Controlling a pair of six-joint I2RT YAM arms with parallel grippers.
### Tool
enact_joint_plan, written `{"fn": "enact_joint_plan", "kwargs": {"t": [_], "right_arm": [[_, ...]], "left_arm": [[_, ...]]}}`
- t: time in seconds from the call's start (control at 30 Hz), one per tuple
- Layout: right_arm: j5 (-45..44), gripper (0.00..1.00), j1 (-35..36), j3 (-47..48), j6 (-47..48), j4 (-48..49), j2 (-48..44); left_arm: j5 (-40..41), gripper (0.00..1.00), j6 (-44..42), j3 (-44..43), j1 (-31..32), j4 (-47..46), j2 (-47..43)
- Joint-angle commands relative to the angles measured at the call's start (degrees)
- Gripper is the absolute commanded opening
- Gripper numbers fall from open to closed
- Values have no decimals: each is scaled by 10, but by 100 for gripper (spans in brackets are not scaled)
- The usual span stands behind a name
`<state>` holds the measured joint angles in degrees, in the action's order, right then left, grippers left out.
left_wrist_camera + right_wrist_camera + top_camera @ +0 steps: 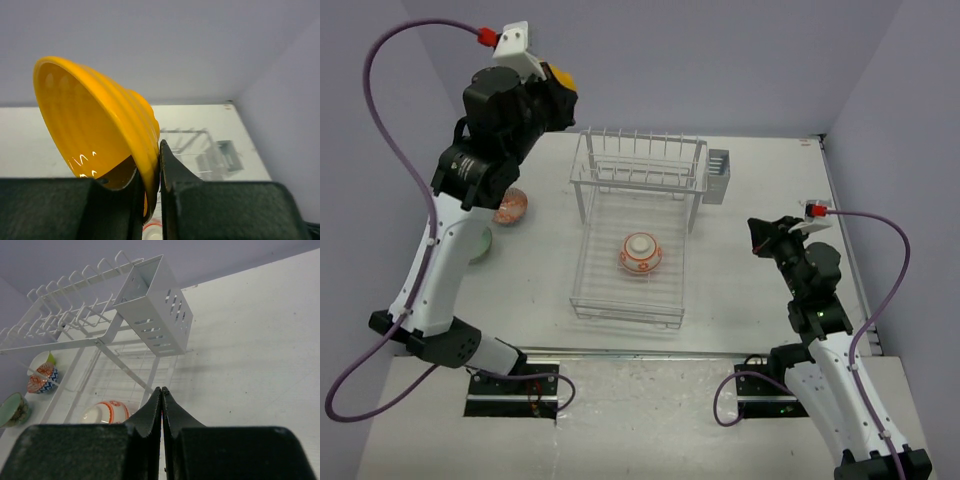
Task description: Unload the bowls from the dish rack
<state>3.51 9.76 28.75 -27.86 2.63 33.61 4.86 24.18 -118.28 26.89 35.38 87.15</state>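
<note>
My left gripper (554, 92) is raised high at the back left, shut on the rim of the orange-yellow bowl (90, 120), which it holds tilted in the air. A white bowl with an orange-red pattern (640, 253) lies upside down on the lower tray of the white wire dish rack (588, 185). A blue zigzag bowl (42, 380) sits on the table left of the rack, a lime green rim (50, 359) showing behind it. The mint green bowl (481, 245) stands nearer. My right gripper (757, 233) is shut and empty, right of the rack.
The grey cutlery holder (718, 175) hangs on the rack's back right corner. The rack's upper tier of prongs (638, 150) holds nothing. Purple walls close in the table at the back and sides. Bare table lies right of the rack (770, 180).
</note>
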Motion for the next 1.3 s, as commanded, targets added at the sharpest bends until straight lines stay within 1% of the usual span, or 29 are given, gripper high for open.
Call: {"fn": "enact_joint_plan", "kwargs": {"t": [0.0, 0.03, 0.07, 0.1, 0.17, 0.27, 0.37, 0.4, 0.43, 0.5, 0.57, 0.63, 0.7, 0.73, 0.8, 0.83, 0.9, 1.0, 1.27], "right_arm": [[20, 0, 3, 1, -9, 30, 7], [23, 0, 2, 1, -10, 30, 8], [25, 0, 2, 1, -11, 29, 8], [27, 0, 2, 1, -11, 30, 7], [32, 0, 2, 2, -11, 26, 1], [38, 0, 2, 0, -11, 26, -7], [47, 0, 3, -3, -16, 33, -7], [50, 0, 2, -3, -17, 33, -6], [53, 0, 2, -3, -18, 34, -4], [62, 0, 2, -4, -20, 35, -2], [67, 0, 2, -6, -22, 38, -4], [69, 0, 2, -9, -23, 43, -6], [70, 0, 2, -9, -24, 42, -6], [70, 0, 2, -9, -24, 42, -6], [71, 0, 2, -12, -23, 45, -10], [70, 0, 2, -12, -24, 45, -11], [70, 0, 2, -12, -25, 46, -12], [77, 0, 2, -12, -24, 47, -10], [74, 0, 2, -12, -23, 44, -20]], "left_arm": [[249, 0, -49, 56, 0, 141, -16], [315, 0, -42, 73, 0, 155, -15], [340, 0, -29, 113, -4, 179, -15], [366, 0, -20, 133, -8, 189, -11], [420, 0, -2, 223, -25, 196, -11], [426, 0, 17, 294, -30, 190, 1], [403, 0, 45, 354, -32, 162, 6], [381, 0, 54, 368, -32, 148, 0], [371, 0, 57, 411, -34, 99, -9], [356, 0, 73, 452, -36, 75, -26], [363, 0, 93, 465, -39, 64, -26], [346, 0, 99, 485, -47, 44, -24], [291, 0, 99, 503, -60, 23, -28], [267, 0, 95, 529, -79, -12, -33], [208, 0, 99, 563, -111, -33, -37], [194, 0, 97, 573, -118, -56, -39], [168, 0, 99, 594, -138, -66, -38], [156, 0, 102, 606, -147, -86, -38], [147, 0, 105, 599, -147, -80, 1]]}}
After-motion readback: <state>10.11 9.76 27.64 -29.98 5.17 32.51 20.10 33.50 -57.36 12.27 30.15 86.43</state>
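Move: Held high in the left hand, the yellow bowl is bound for a bare patch of table about 17 cm left, 5 cm back and 49 cm below that hand. Around it are the blue zigzag bowl, 22 cm left and 6 ahead; the mint bowl, 31 left and 3 back; the lime bowl, 29 left and 11 ahead; and the rack's red-and-white bowl, 12 right and 6 back. From the right hand the patch lies some 52 cm left, 6 ahead, 25 below. Swinging left first, then plunging beside the rack's left side, the left hand brings the yellow bowl down towards the bare table, about 40 cm lower and 16 cm to the left, slowing sharply over the last few centimetres. Its wrist swings counter-clockwise and tips the fingers from nearly level to steeply down; they keep their pinch on the rim. ##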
